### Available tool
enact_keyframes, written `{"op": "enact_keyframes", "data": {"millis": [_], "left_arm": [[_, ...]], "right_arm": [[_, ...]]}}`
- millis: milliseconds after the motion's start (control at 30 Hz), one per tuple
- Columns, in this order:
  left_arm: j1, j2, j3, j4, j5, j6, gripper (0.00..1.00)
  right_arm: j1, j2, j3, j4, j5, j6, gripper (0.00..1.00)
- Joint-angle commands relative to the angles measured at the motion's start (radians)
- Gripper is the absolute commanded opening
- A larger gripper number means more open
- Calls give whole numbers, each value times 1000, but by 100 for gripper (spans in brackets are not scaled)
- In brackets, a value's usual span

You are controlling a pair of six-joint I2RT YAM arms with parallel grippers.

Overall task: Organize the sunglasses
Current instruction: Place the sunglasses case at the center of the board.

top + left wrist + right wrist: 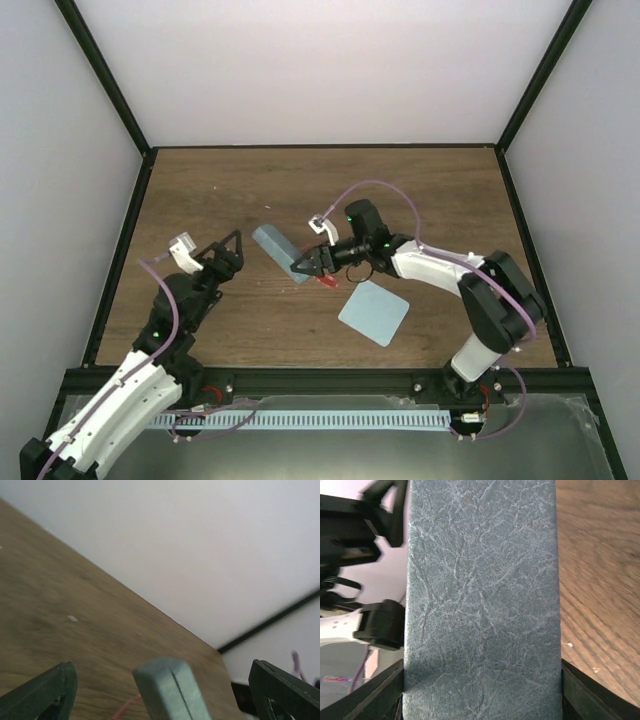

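The grey-blue case [278,250] is held slantwise in the air over the middle of the table. My right gripper [305,265] is shut on its right end. In the right wrist view the case [481,590] fills the whole gap, and both fingers [572,687] press its sides. The sunglasses [328,282] show as a bit of red just below that gripper, mostly hidden by it. My left gripper [238,250] stands open just left of the case's other end. In the left wrist view that end [167,687] sits between the spread fingers [47,692], apart from both. A thin red curve [125,705] lies beside it.
A light blue square cloth [374,312] lies flat on the table, below and right of my right gripper. Black frame posts and white walls close in the wooden table [200,190] on three sides.
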Motion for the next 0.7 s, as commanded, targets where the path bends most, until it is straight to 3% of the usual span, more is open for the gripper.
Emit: {"op": "enact_keyframes", "data": {"millis": [0,167,467,667], "left_arm": [[-3,-43,61,-255,-319,-76,95],[-3,-43,60,-254,-326,-76,95],[-3,92,81,-257,-318,-104,95],[-3,132,42,-181,-315,-84,95]], "right_arm": [[63,54,128,-123,135,-89,35],[139,157,216,-237,314,-146,35],[246,338,332,-361,613,-189,34],[304,398,391,-439,815,-195,33]]}}
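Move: My right hand holds the sunglasses case in the air. The bare patch of tabletop I lower the case over lies about 9 cm to this hand's left, 5 cm ahead and 16 cm below. The red sunglasses lie roughly 4 cm to its right and 6 cm ahead; the pale blue mat is some 19 cm right and 3 cm back. From my left hand, that patch is about 5 cm right, 4 cm ahead and 22 cm down. I bring the gripped sunglasses case down about 12 cm with my right hand while carrying it some 5 cm left, towards the bare wood left of the sunglasses. The fingers tip over from pointing left to pointing steeply down, and they keep their hold. My open, empty left hand swings left, turning counter-clockwise, then sinks. ##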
